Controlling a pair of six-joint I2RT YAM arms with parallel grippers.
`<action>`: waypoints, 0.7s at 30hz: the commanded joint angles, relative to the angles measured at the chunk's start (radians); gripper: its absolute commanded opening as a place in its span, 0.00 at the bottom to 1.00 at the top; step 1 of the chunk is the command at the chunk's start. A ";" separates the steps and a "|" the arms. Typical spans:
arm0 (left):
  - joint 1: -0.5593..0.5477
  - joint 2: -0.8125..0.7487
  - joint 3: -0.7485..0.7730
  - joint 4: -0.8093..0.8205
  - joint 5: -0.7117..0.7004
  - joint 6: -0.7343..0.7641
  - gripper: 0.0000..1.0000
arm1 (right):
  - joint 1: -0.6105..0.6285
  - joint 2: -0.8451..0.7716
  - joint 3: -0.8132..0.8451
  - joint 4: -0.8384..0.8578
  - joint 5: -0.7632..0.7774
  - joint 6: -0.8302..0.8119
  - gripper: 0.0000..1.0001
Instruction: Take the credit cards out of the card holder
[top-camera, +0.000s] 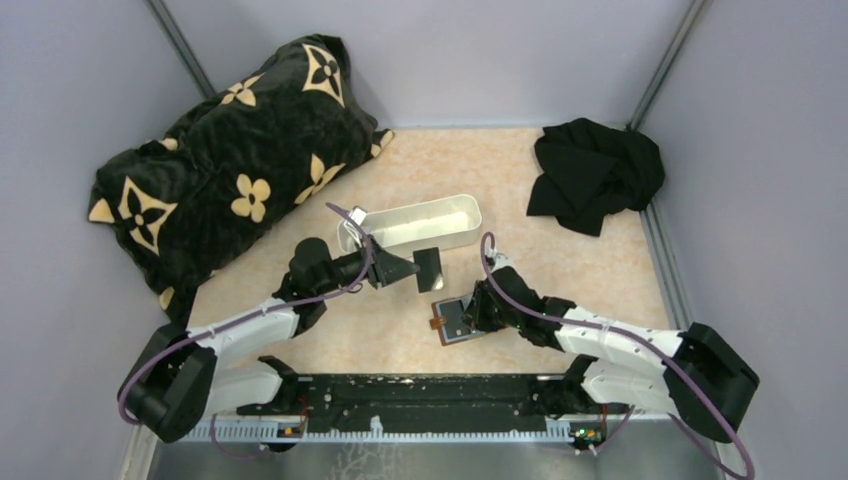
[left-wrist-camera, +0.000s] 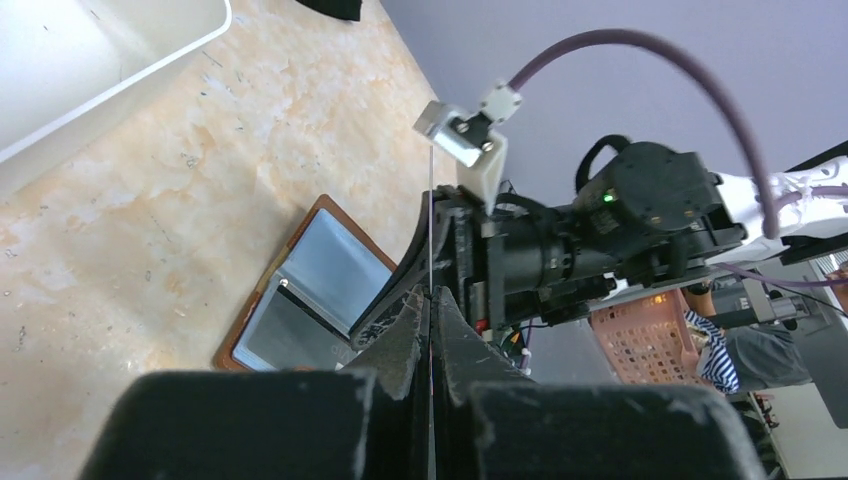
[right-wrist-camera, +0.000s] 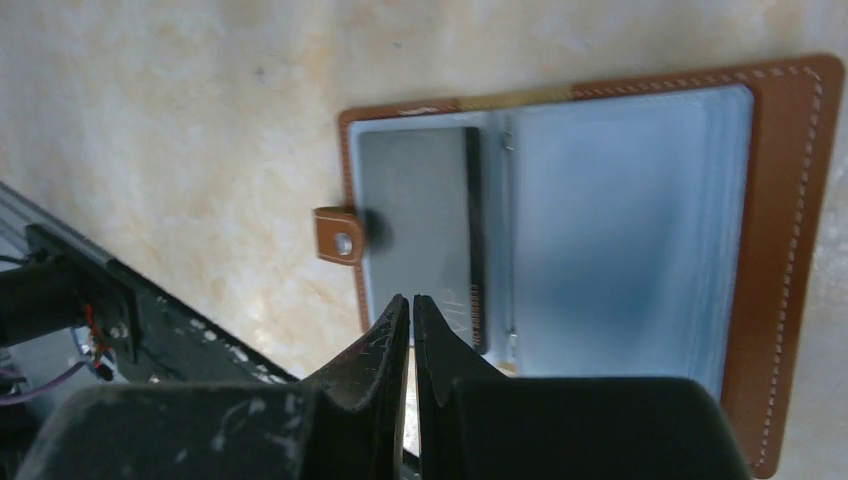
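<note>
The card holder (right-wrist-camera: 780, 250), brown leather with blue-grey pockets, lies open on the table (top-camera: 600, 270) in front of the right arm. A grey credit card (right-wrist-camera: 420, 220) sits in its left pocket. My right gripper (right-wrist-camera: 411, 298) is shut, its tips over that card's near end, with nothing seen between them. My left gripper (top-camera: 412, 268) hangs above the table near the white tray, shut on a dark credit card (top-camera: 431, 268). In the left wrist view that card (left-wrist-camera: 430, 220) shows edge-on as a thin line rising from the gripper (left-wrist-camera: 431, 292), with the card holder (left-wrist-camera: 320, 270) below.
A long white tray (top-camera: 415, 225) stands behind the left gripper. A black pillow with tan flowers (top-camera: 230, 170) fills the back left. A black cloth (top-camera: 595, 170) lies at the back right. Grey walls enclose the table.
</note>
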 joint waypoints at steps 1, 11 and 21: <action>0.013 -0.036 -0.016 0.019 0.007 0.016 0.00 | 0.011 0.047 -0.023 0.093 0.044 0.059 0.06; 0.039 -0.093 -0.029 -0.055 0.006 0.051 0.00 | -0.177 0.146 0.021 0.084 -0.026 -0.054 0.06; 0.050 -0.218 -0.048 -0.160 -0.045 0.092 0.00 | -0.258 0.296 0.182 0.054 -0.064 -0.158 0.05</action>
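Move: The open card holder lies with its middle about 2 cm ahead of the right hand, 3 cm to its right and 4 cm below. The grey card in its left page is 2 cm ahead, level sideways. The white tray stands roughly 20 cm ahead of this hand and 11 cm to its left. From the left hand, the holder is some 11 cm right, level fore and aft, and 14 cm below; the black card in its grip sits 3 cm to its right. The right hand's shut fingertips come down about 3 cm onto the open card holder near its fold, then drag it while sweeping about 7 cm forward and some 3 cm to the right, sliding part of the way over it. The left hand keeps its pinch on the black card and eases about 2 cm left, away from the holder. ##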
